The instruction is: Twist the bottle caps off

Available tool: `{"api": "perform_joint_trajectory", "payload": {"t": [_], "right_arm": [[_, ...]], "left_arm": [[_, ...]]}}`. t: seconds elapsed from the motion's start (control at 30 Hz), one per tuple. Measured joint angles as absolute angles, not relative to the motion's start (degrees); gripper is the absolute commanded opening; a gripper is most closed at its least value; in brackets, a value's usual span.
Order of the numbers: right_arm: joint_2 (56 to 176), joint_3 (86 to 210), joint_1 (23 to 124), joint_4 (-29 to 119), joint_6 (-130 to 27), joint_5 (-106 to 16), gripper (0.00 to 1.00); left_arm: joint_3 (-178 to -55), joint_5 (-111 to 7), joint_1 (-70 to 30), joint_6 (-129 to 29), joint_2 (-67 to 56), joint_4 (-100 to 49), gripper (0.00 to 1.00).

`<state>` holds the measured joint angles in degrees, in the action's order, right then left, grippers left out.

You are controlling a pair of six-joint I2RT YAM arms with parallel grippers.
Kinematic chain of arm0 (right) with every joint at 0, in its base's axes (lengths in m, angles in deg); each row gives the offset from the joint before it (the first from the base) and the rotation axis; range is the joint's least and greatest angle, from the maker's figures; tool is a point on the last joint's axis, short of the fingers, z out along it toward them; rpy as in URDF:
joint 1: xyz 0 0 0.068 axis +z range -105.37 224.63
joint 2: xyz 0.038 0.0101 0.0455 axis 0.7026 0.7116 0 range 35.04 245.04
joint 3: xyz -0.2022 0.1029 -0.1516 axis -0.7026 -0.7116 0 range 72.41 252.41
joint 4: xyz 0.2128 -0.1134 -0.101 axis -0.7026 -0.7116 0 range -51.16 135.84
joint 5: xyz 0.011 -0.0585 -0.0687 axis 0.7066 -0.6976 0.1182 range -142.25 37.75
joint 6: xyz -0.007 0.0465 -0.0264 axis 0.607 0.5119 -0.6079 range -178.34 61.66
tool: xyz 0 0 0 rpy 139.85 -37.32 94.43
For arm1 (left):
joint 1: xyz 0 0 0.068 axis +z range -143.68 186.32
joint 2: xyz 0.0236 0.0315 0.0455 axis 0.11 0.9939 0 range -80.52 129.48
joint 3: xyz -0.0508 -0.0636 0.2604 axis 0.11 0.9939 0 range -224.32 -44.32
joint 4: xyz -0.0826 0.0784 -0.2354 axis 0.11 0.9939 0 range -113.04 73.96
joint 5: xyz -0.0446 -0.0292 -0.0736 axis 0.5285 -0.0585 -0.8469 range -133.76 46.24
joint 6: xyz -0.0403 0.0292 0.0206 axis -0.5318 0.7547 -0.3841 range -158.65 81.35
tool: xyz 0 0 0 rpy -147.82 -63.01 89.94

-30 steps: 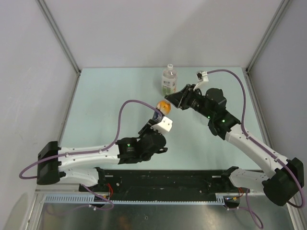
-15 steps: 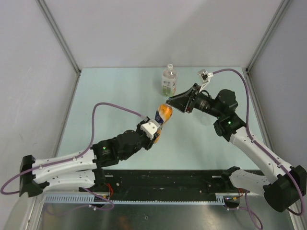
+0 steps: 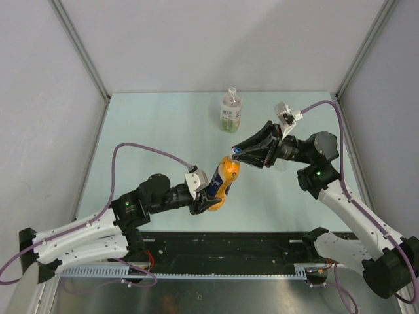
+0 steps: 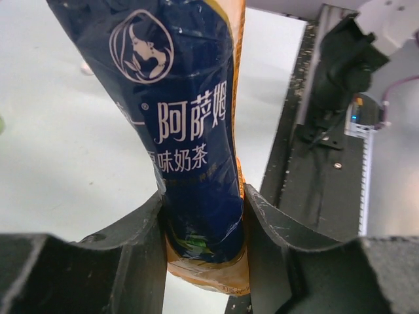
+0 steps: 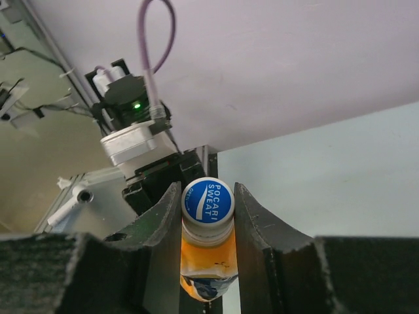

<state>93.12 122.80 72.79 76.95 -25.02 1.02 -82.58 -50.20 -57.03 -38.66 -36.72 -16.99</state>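
An orange-drink bottle (image 3: 224, 178) with a dark blue label (image 4: 186, 124) hangs tilted over the near middle of the table. My left gripper (image 3: 209, 195) is shut on its lower body, one finger (image 4: 131, 242) on each side of the label. The bottle's blue cap (image 5: 207, 201) with white lettering sits between the right gripper's fingertips. The right gripper (image 3: 235, 156) is shut on that cap from the far right. A clear bottle (image 3: 230, 114) with a whitish cap (image 3: 231, 91) stands upright at the back of the table, apart from both grippers.
The pale green table (image 3: 144, 137) is walled by grey panels on three sides. A black rail (image 3: 222, 245) with the arm bases runs along the near edge. Purple cables (image 3: 141, 149) loop above both arms.
The left arm has drawn back toward the near left, carrying the orange bottle nearer and tilting it. The right gripper has followed it, staying on the cap end.
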Motion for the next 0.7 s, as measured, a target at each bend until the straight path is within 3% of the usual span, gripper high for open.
{"api": "perform_joint_trajectory", "payload": {"t": [0.33, 0.57, 0.6, 0.7], "right_arm": [[93.06, 121.88, 72.69, 87.99, -22.36, 13.24, 0.00], [92.92, 121.88, 73.58, 90.40, -22.38, 16.41, 0.02], [92.81, 121.88, 73.60, 90.18, -22.57, 16.39, 0.06], [92.51, 121.86, 73.60, 89.22, -23.21, 16.10, 0.36]], "left_arm": [[-81.82, -68.60, -53.23, -38.59, -36.48, -18.70, 0.00], [-81.36, -72.97, -52.93, -38.55, -36.48, -19.09, 0.00], [-81.27, -73.02, -52.88, -38.55, -36.51, -19.25, 0.00], [-80.97, -72.95, -52.84, -38.57, -36.53, -19.62, 0.00]]}}
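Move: The right hand already pinches the blue-topped cap between its fingertips, and the orange tea bottle's body hangs below it, its middle about 8 cm down, 4 back and 4 to the left. From the left hand, which grips the bottle low down, the cap is some 14 cm up, 7 ahead and 7 right. From the right hand, the green-tinted bottle stands about 24 cm ahead, level sideways, 28 below; the empty clear bottle is about 8 ahead, 17 right and equally low. Both hands draw back towards the robot at nearly level height, about 5 cm each, the left keeping its grip on the lower part of the bottle and the right its pinch on the cap. As they go they go on twisting against each other in the unscrewing sense, the left turning the bottle clockwise by nearly 20 degrees and the right turning the cap counter-clockwise by about 15 while rolling its far side up some 10, then both stop and hold. ##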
